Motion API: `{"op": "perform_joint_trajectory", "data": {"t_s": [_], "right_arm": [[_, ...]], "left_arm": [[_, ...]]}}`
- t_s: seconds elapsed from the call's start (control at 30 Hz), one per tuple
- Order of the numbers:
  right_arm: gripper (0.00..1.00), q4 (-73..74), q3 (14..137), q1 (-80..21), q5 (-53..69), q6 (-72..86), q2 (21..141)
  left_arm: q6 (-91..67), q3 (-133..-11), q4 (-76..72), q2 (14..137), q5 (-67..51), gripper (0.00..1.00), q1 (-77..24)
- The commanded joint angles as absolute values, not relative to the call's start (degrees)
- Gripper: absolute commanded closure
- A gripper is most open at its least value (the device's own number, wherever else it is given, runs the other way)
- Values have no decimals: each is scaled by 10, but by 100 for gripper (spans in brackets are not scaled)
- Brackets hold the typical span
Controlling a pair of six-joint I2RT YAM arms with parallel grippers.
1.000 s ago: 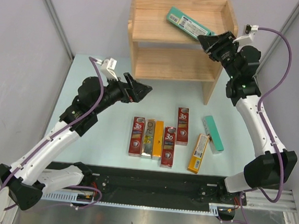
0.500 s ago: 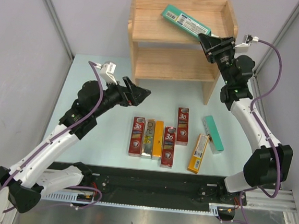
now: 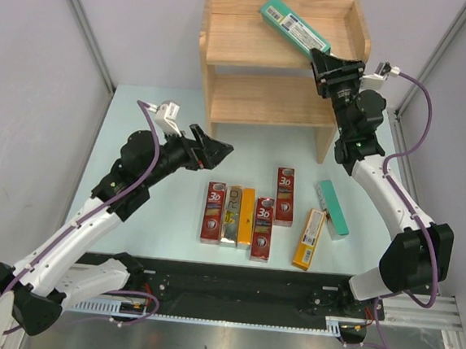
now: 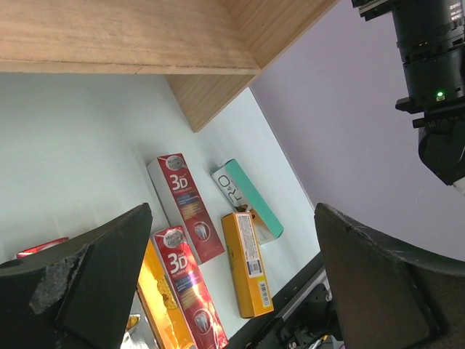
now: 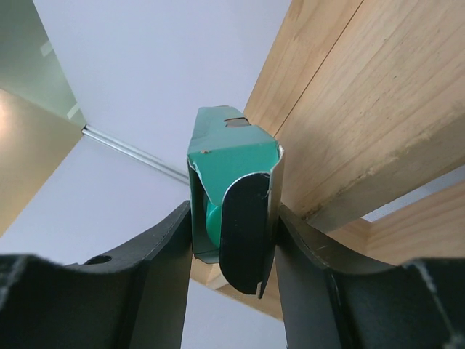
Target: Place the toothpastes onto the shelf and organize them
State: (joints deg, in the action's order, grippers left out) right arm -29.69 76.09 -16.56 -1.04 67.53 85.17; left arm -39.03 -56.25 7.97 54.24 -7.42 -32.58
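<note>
My right gripper [image 3: 328, 62] is shut on one end of a teal-green toothpaste carton [image 3: 293, 26]. The carton lies diagonally over the top tier of the light wood shelf [image 3: 244, 51], its far end near the back rim. In the right wrist view the carton's open end [image 5: 232, 163] sits clamped between both fingers of the gripper [image 5: 234, 225], beside the shelf's wood [image 5: 363, 109]. My left gripper [image 3: 219, 147] hangs open and holds nothing, left of the shelf. Several cartons lie on the table: red "3D" ones [image 3: 213, 212], a silver one [image 3: 231, 215], orange ones [image 3: 310, 239] and a teal one [image 3: 331, 208].
The shelf's lower tier [image 3: 268, 100] holds nothing. In the left wrist view the open left gripper [image 4: 231, 218] looks down on the red [image 4: 185, 203], orange [image 4: 247, 262] and teal [image 4: 247, 198] cartons. The shelf's right side panel [image 3: 327, 142] stands close to my right arm.
My right gripper has turned almost in place, swinging the teal carton's far end toward the back rim. The left arm has drifted slightly, still open.
</note>
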Motion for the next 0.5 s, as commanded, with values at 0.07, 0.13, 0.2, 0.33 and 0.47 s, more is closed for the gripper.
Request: {"op": "perform_joint_trajectory", "data": {"t_s": [0.07, 0.13, 0.2, 0.33, 0.47], "right_arm": [[48, -318, 757, -177, -82, 661, 850], [45, -322, 758, -181, -84, 652, 850], [34, -320, 757, -185, -88, 636, 849], [17, -312, 763, -195, -98, 595, 846], [11, -301, 771, -198, -96, 565, 847]], "left_arm": [[-398, -551, 75, 524, -68, 1, -322], [-398, -549, 77, 523, -68, 0, -322], [-397, -547, 78, 519, -65, 0, -322], [-394, -543, 85, 515, -62, 0, -321], [-394, -539, 88, 512, -62, 0, -321]]}}
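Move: The toothpaste box on the upper shelf is still pinched by its near right end in the right gripper; its middle lies about 6 cm ahead of that hand and 7 cm to its left, roughly level with it or slightly lower. The shelf's right side panel is some 9 cm to the hand's right and 5 cm ahead. From the idle left gripper, that toothpaste box is about 25 cm ahead, 17 cm right and 12 cm higher. Hold the right gripper almost in place at the toothpaste's near end, then open the fingers from half to nearly full to let go of the box. As they part, ease the hand up about 1.5 cm and back barely 1 cm, the fingertips tipping up only slightly. Don't carry the hand away from the box end yet. ##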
